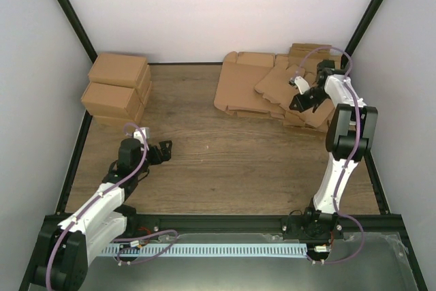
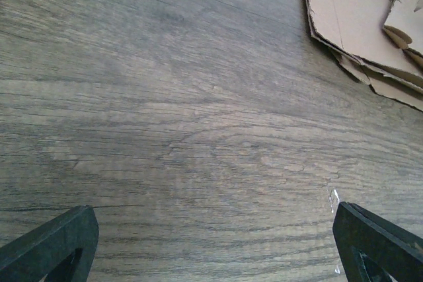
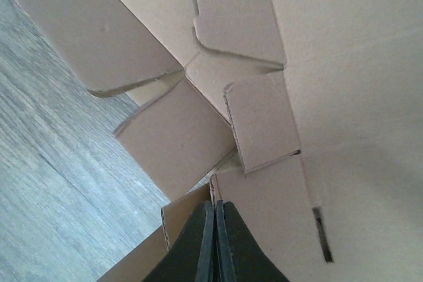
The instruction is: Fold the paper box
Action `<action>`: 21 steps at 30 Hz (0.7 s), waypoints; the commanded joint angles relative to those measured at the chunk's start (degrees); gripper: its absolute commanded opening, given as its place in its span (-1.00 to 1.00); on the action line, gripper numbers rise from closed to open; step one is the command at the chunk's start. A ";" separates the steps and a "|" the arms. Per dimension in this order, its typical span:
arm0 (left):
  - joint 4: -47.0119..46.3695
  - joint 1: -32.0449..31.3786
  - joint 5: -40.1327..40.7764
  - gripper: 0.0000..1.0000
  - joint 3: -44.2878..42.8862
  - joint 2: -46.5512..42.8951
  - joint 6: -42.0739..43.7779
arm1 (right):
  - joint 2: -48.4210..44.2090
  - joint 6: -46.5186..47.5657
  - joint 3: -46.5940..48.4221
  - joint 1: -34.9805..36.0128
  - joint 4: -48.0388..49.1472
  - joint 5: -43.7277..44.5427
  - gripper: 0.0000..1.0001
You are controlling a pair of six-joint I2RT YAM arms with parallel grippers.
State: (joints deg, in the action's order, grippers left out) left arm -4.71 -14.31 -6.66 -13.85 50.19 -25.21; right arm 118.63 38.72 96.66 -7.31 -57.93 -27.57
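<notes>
Flat brown cardboard blanks lie in a loose pile at the back right. The paper box (image 1: 276, 85) is the topmost blank, lying askew on that pile. My right gripper (image 1: 296, 86) is at its front edge. In the right wrist view the right gripper (image 3: 215, 204) is shut, with a thin edge of the paper box (image 3: 264, 216) running in between the fingertips. My left gripper (image 1: 163, 149) rests low over bare wood at the left. It stands wide open, with only tabletop between the left gripper's (image 2: 215, 232) fingers.
Under the top blank lies the rest of the pile of blanks (image 1: 238, 90), also seen in the left wrist view's top right corner (image 2: 357, 18). Several folded brown cartons (image 1: 116, 90) are stacked at the back left. Black frame posts and white walls enclose the wooden table (image 1: 225, 161).
</notes>
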 commanded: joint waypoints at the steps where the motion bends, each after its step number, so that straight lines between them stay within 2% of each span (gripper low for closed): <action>1: -1.21 -0.28 0.02 1.00 -1.37 -0.18 0.69 | -8.07 0.10 1.85 0.19 0.88 1.20 -0.99; 7: -1.19 -0.28 0.04 1.00 -1.19 -1.03 0.61 | -12.90 -4.84 7.78 0.51 4.10 9.35 -0.99; 13: -0.91 -0.28 0.15 1.00 -0.45 -3.80 0.58 | -20.84 -8.11 9.92 6.75 5.89 13.45 -0.99; 16: -0.72 -0.28 0.16 1.00 0.00 -5.39 0.44 | -24.50 -13.37 11.31 13.94 5.17 10.79 -0.99; 18: 0.39 -0.28 0.15 1.00 -0.24 -7.05 0.45 | -27.22 -16.55 10.18 22.79 6.42 10.98 -0.99; 21: 7.92 -0.28 3.68 1.00 -3.09 -12.13 -2.90 | -28.87 -20.84 7.21 33.28 10.93 12.37 -0.99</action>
State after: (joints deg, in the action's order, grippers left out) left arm -3.27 -14.31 -6.28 -13.89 43.48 -25.43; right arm 93.06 25.30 104.86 14.33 -51.55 -14.87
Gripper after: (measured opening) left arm 0.999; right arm 0.025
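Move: The right fingers are already shut on the near edge of the uppermost flat paper box, whose middle lies about 5 cm ahead, 1 cm to the right and 3 cm lower. The flat boxes left of it on the pile centre some 16 cm to the right hand's left and 8 cm ahead, and the bare mid-table is roughly 30 cm left and 17 cm back. From the idle left hand, the gripped paper box is about 48 cm right and 20 cm ahead. Straight up first, the right arm hoists the pinched edge of the paper box off the pile, fast, rising about 25 cm in all; late on it also sweeps 13 cm or so left over the neighbouring flat boxes. The wrist tips the fingers up by some 35 degrees, and they keep their hold. The open left hand lifts only a few centimetres. ##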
